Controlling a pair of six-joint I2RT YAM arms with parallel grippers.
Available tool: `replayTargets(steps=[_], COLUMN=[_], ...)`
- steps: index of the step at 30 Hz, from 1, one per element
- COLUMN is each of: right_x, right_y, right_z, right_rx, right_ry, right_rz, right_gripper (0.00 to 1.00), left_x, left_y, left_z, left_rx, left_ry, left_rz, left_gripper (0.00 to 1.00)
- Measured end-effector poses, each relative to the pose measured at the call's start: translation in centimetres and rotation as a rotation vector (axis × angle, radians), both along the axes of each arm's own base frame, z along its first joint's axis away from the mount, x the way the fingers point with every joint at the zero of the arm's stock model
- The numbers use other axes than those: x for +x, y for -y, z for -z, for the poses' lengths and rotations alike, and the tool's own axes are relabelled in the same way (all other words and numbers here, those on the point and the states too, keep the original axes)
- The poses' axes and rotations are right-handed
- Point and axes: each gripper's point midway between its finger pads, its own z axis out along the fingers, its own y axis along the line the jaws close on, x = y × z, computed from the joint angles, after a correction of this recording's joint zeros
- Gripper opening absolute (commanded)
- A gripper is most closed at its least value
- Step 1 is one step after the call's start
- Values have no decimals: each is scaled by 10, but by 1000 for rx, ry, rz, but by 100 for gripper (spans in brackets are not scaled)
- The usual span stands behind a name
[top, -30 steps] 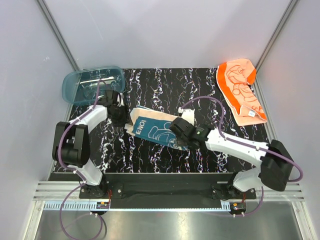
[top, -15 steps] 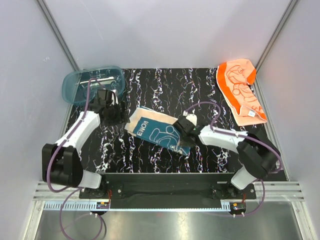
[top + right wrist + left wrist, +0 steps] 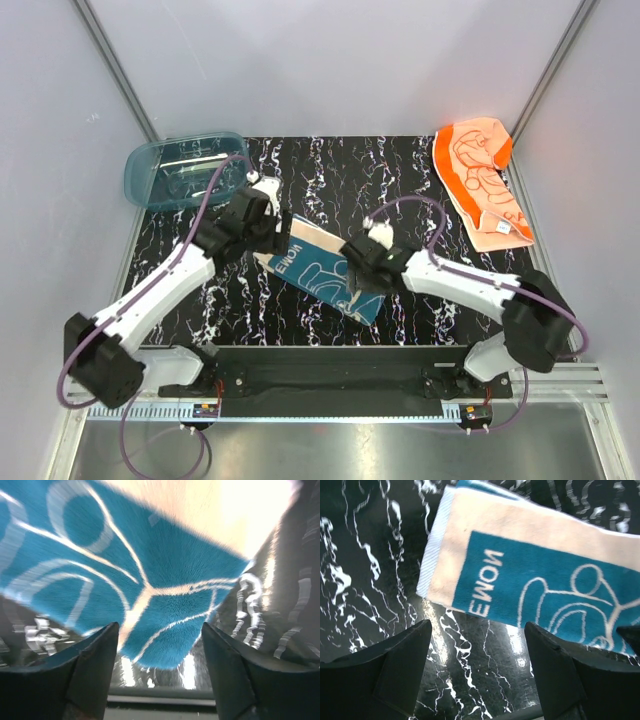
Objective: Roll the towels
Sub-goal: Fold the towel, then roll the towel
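The teal-blue towel (image 3: 322,268) lies folded in a long strip across the middle of the black marbled table, its cream end toward the left. My left gripper (image 3: 270,236) stands open just off that cream end; in the left wrist view the teal-blue towel (image 3: 540,580) lies beyond the left gripper (image 3: 477,652), with only table between the fingers. My right gripper (image 3: 358,284) hangs open over the strip's right end, and a corner of the teal-blue towel (image 3: 125,570) reaches between the spread fingertips of the right gripper (image 3: 160,655). The orange towel (image 3: 482,182) lies crumpled at the back right.
A translucent blue tub (image 3: 185,167) sits at the table's back left corner. Grey walls close in the table on the left, back and right. The black mounting rail (image 3: 320,375) runs along the near edge.
Both grippers have opened wider. The left arm has swung right to the teal-blue towel's cream end. The towel is still a folded strip, shifted slightly nearer.
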Motion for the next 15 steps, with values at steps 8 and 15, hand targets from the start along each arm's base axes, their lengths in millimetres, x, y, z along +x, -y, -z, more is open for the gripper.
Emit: replayTargets(steps=[8,15], right_x=[91,77], right_y=[117,192], right_z=[-140,-137], right_rx=[96,87], right_ry=[298,260], right_rz=[377,543], right_gripper=[79,79], left_x=[-37,-96], left_y=[54,152], left_z=[-20,22], left_rx=[-61,29], left_ry=[135,92], left_rz=[207,476], left_gripper=[78,77])
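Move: Back and to the right of the left hand lies the folded blue towel's right end, about 20 cm right, 11 cm back and 15 cm below; its left end is about 3 cm to that hand's left, level in reach and equally low. From the right hand, that right end lies some 5 cm right, 1 cm back and 4 cm down, while the orange towel lies roughly 26 cm right and 21 cm farther out, 5 cm lower. Clearing the towel's right end with fingers already open, the right hand climbs about 14 cm and sweeps some 19 cm right with a smaller reach forward, towards the orange towel. The left hand crosses over the blue towel towards its right end, right and back, rising slightly before sinking. Both turn clockwise by roughly 30 degrees, fingers staying open; the right hand's also tip upward. ##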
